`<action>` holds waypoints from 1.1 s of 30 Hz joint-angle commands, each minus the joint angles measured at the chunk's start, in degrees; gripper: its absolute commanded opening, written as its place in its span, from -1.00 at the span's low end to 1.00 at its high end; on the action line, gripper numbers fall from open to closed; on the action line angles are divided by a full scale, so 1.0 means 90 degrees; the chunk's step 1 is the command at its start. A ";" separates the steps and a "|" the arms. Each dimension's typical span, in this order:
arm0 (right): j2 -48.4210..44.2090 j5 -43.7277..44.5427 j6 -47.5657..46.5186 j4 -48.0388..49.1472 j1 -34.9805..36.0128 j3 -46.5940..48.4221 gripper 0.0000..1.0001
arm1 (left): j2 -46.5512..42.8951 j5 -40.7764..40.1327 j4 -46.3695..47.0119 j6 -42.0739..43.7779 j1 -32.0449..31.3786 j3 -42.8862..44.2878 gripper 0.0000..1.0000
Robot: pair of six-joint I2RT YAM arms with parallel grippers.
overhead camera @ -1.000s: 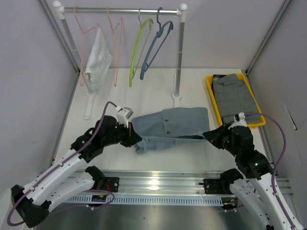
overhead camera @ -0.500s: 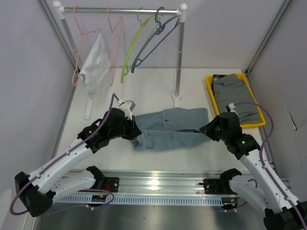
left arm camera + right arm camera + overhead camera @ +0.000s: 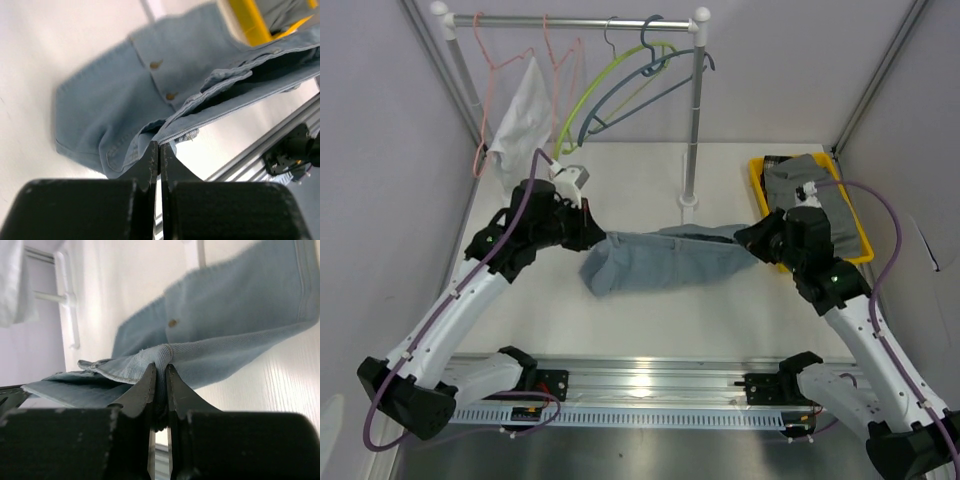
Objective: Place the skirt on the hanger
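The light blue denim skirt [image 3: 665,262] hangs stretched between my two grippers, lifted off the white table, its lower part drooping at the left. My left gripper [image 3: 592,238] is shut on the skirt's left waistband corner; the skirt also shows in the left wrist view [image 3: 150,95], at my closed fingertips. My right gripper [image 3: 752,243] is shut on the right waistband corner, with denim [image 3: 225,335] pinched between its fingers. On the rail [image 3: 570,20] at the back hang a green hanger [image 3: 610,85] and a blue hanger [image 3: 655,80], both swung out to the left.
Two pink hangers [image 3: 555,70] hang at the rail's left, one carrying a white garment [image 3: 520,135]. The rail's right post [image 3: 694,120] stands just behind the skirt. A yellow tray [image 3: 761,190] with folded grey clothes [image 3: 820,205] sits at the right.
Both arms have raised the skirt off the table and carried it toward the rail. The green and blue hangers have swung further up to the left.
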 commanded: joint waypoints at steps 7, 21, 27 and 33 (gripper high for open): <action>0.1752 0.0108 -0.1534 0.1073 -0.0555 0.3074 -1.00 | 0.0354 -0.0289 0.0720 0.1079 0.0901 0.2263 -1.00; 0.1688 -0.0401 -0.1760 0.1681 -0.1063 0.2971 -1.00 | 0.1428 0.3879 0.3835 -0.0488 0.2921 0.2742 -1.00; 0.0545 -0.0196 -0.1174 0.1105 -0.1063 0.1546 -1.00 | 0.1420 0.4536 0.4161 -0.0748 0.2650 0.2158 -1.00; -0.0316 0.0077 -0.0949 0.0431 -0.1053 0.0723 -1.00 | 0.0794 0.3969 0.3213 0.0005 0.2161 0.1852 -1.00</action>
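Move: The blue denim skirt hangs between the hands, its middle about 17 cm right of the left hand and 16 cm left of the right hand, level ahead, 8 cm below both. From the left hand, the blue hanger hangs roughly 28 cm ahead, 9 cm right and 15 cm higher. From the right hand, the yellow basket stands about 25 cm ahead, 27 cm right and 20 cm lower. Both hands, still pinching the waistband, swing up some 17 cm and forward 10, then come partway back. ##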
